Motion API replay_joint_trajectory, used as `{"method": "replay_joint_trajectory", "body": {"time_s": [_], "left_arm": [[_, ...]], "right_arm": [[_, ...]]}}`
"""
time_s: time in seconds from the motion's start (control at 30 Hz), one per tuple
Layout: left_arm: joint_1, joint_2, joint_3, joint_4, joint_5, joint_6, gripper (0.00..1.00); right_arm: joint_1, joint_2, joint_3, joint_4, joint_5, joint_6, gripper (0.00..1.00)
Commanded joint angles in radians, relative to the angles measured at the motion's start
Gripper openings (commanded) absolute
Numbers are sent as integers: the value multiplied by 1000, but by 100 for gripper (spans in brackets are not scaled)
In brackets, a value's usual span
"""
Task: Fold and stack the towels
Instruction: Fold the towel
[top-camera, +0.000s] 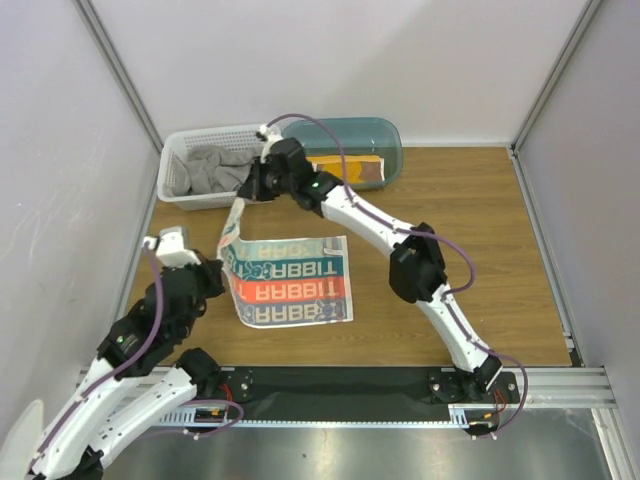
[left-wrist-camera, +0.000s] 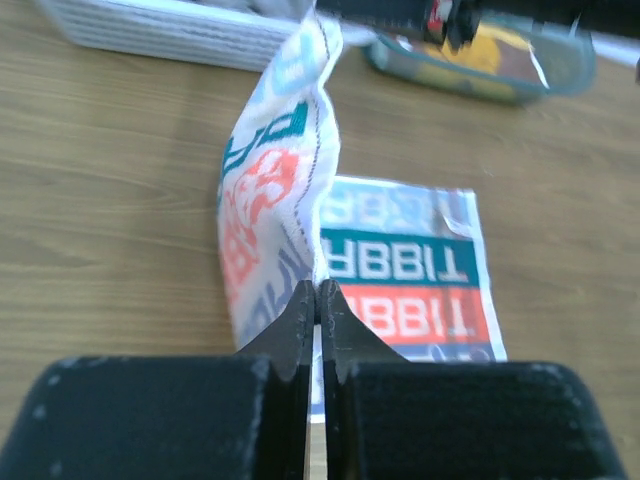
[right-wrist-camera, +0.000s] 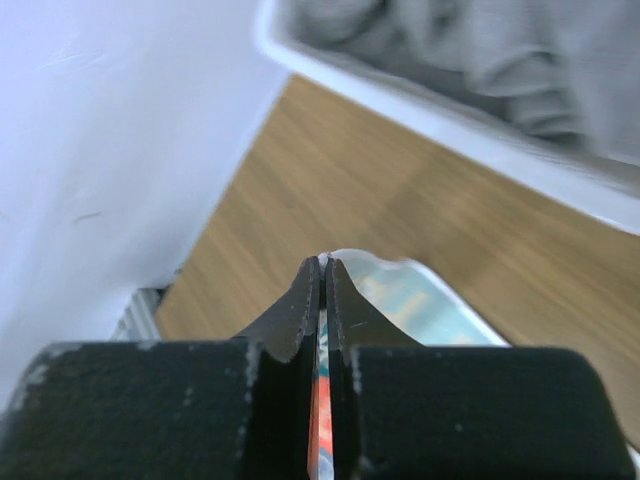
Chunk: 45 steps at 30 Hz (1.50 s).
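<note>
The white towel (top-camera: 295, 282) with red, blue and black letters lies partly flat on the table, its left edge lifted into a raised strip (left-wrist-camera: 275, 190). My left gripper (top-camera: 222, 272) is shut on the near end of that edge, fingertips pinching the cloth (left-wrist-camera: 318, 290). At the far end, beside the basket, my right gripper (top-camera: 250, 186) is shut on the same edge, and cloth shows between its fingers (right-wrist-camera: 324, 262). The grey towel (top-camera: 208, 168) lies crumpled in the white basket. The brown towel (top-camera: 350, 168) with orange edge sits in the teal tub.
The white lattice basket (top-camera: 172, 180) stands at the back left, and its rim (right-wrist-camera: 430, 115) is close beside my right gripper. The translucent teal tub (top-camera: 385, 140) is beside it at the back centre. Grey walls close in the left, back and right sides.
</note>
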<state>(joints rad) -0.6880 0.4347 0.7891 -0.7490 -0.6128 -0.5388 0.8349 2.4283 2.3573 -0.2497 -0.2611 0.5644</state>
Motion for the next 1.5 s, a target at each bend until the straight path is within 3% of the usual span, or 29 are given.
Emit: {"method": "replay_joint_trajectory", "body": {"time_s": [0.0,0.3,0.43,0.73,1.47], "left_arm": [[-1,50,-37,160,157,39,0],[-31,36,-168,296,350,-53,0],[-76,71,-241,373,395,-73,0],[-243,206,-258,433,301,-131,0],[-364,395,-194,505,291,-133,0]], "right_arm": [[-57,-150,-81,-54,-23,-78,0],[-140,-327,-415,-14,-78,-161,0],[-189,-345,-472,-22,-115,-161,0],[-226,-394,-579,-46,-92,-198,0],[-287,-509,-744,-122,3,-278,0]]}}
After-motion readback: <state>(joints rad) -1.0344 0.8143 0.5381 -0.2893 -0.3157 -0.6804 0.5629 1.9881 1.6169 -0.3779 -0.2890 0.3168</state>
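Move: The towel's near right corner lies about 28 cm to the left hand's right, 2 cm back and some 21 cm below it. Its far right corner lies about 24 cm to the right hand's right, 1 cm back and 18 cm down. From the right hand, the white basket is roughly 19 cm ahead and 7 cm left; the teal bin is 20 cm ahead and 24 cm right, both around 14 cm lower. Both shut grippers keep their pinch on the corners of the towel's raised left edge and carry it rightward over the part lying flat, towards the right edge, sinking as they go: the right hand some 22 cm across and 9 down, the left about 17 across, 11 down and slightly back. The left wrist swings about 30 degrees clockwise and tips down; the right hand's fingers tip down roughly 20. ##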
